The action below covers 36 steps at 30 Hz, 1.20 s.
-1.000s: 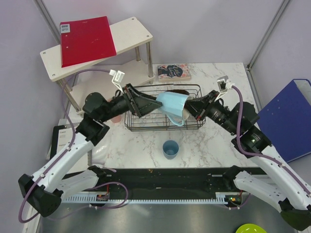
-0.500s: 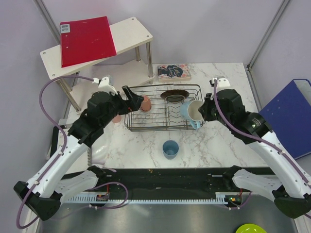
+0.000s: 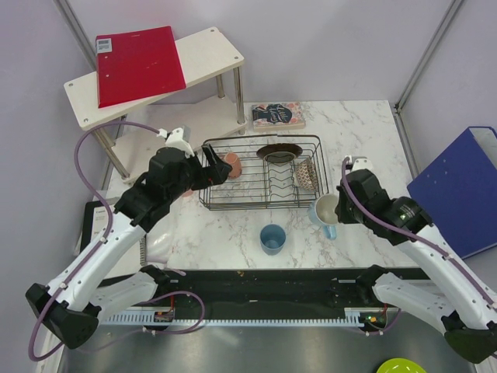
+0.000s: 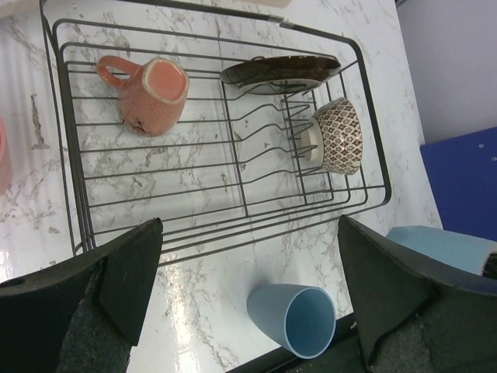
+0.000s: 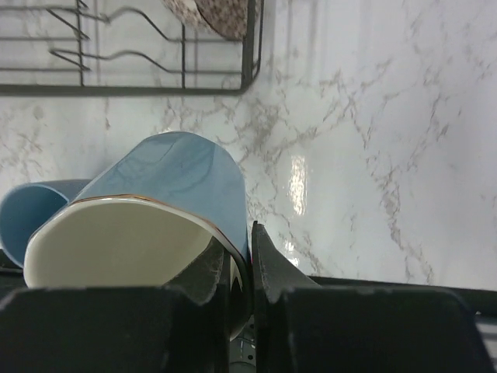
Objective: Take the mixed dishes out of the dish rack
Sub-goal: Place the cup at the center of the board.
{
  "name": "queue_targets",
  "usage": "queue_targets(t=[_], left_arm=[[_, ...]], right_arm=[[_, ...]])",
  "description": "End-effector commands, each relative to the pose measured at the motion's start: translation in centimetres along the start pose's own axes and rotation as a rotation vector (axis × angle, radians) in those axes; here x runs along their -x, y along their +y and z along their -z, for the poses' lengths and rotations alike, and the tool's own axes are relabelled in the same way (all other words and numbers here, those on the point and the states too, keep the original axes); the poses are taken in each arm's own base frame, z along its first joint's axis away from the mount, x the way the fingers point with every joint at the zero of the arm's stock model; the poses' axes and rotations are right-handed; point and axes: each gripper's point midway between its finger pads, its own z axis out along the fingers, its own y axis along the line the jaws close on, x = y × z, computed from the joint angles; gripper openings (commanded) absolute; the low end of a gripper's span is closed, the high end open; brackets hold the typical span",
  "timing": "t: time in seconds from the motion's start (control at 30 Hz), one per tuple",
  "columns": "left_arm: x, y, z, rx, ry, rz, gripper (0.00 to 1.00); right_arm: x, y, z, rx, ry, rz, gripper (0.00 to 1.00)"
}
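The dish rack (image 3: 208, 177) of dark wire stands mid-table. It holds a salmon-pink mug (image 3: 231, 165) lying at its left end, a dark red-brown plate (image 3: 279, 151) at the back and a red-speckled bowl (image 3: 307, 175) at its right. My left gripper (image 3: 210, 167) hovers open over the left end with nothing between its fingers. In front of the rack a blue cup (image 3: 272, 238) stands on the marble. To its right, my right gripper (image 3: 335, 214) is shut on the rim of the light-blue mug (image 3: 326, 211), whose cream inside (image 5: 116, 245) faces the right wrist camera. It does not rest on the table.
A white two-tier shelf (image 3: 210, 47) carrying a red folder (image 3: 140, 66) stands at the back left. A book (image 3: 277, 115) lies behind the rack. A blue binder (image 3: 458, 186) is off the table's right edge, and a lime-green dish (image 3: 400, 366) sits at the bottom right.
My right arm carried the light-blue mug from above the rack to just off the rack's front right corner, still held above the table. The left gripper drew back to the rack's left end.
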Motion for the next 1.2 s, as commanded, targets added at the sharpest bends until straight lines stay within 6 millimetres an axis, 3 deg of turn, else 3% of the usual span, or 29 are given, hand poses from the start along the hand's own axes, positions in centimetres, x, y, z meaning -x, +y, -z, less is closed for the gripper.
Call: queue_targets(t=[0.0, 0.23, 0.53, 0.9, 1.17], left_arm=[[-1.7, -0.3, -0.3, -0.033, 0.059, 0.014, 0.99], [-3.5, 0.6, -0.7, -0.023, 0.107, 0.011, 0.99], [-5.0, 1.1, -0.8, -0.025, 0.151, 0.01, 0.99], [-6.2, 1.8, -1.2, 0.0, 0.183, 0.021, 0.99], [-7.1, 1.8, -1.2, -0.012, 0.216, 0.028, 0.99]], right_arm=[[-1.0, 1.7, -1.6, 0.069, -0.012, -0.123, 0.0], [-4.1, 2.4, -4.6, 0.078, 0.07, -0.117, 0.0], [-5.7, 4.3, -7.6, 0.111, 0.131, -0.095, 0.0], [-8.1, 4.2, -8.5, 0.096, 0.192, -0.04, 0.0], [-10.1, 5.3, -8.3, 0.102, 0.244, 0.011, 0.0]])
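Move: The right hand holds the light-blue cup by its rim. The bare spot on the board it is headed for lies about 8 cm to its left, 2 cm back and 21 cm below. The plain blue cup stands some 9 cm to the left of that spot, and the patterned bowl in the rack is about 15 cm ahead of the hand and 7 cm left. From the left hand, the spot is roughly 12 cm back, 22 cm right and 26 cm down. Down first, fast and slightly back, then slower with a drift to the left, the right hand lowers the pinched cup about 13 cm in all and some 5 cm left, onto the side of the plain blue cup nearer it. Its fingers tip about 15 degrees further down and keep their hold. The empty left hand sinks about 6.5 cm and eases back beside the rack, still wide open. ##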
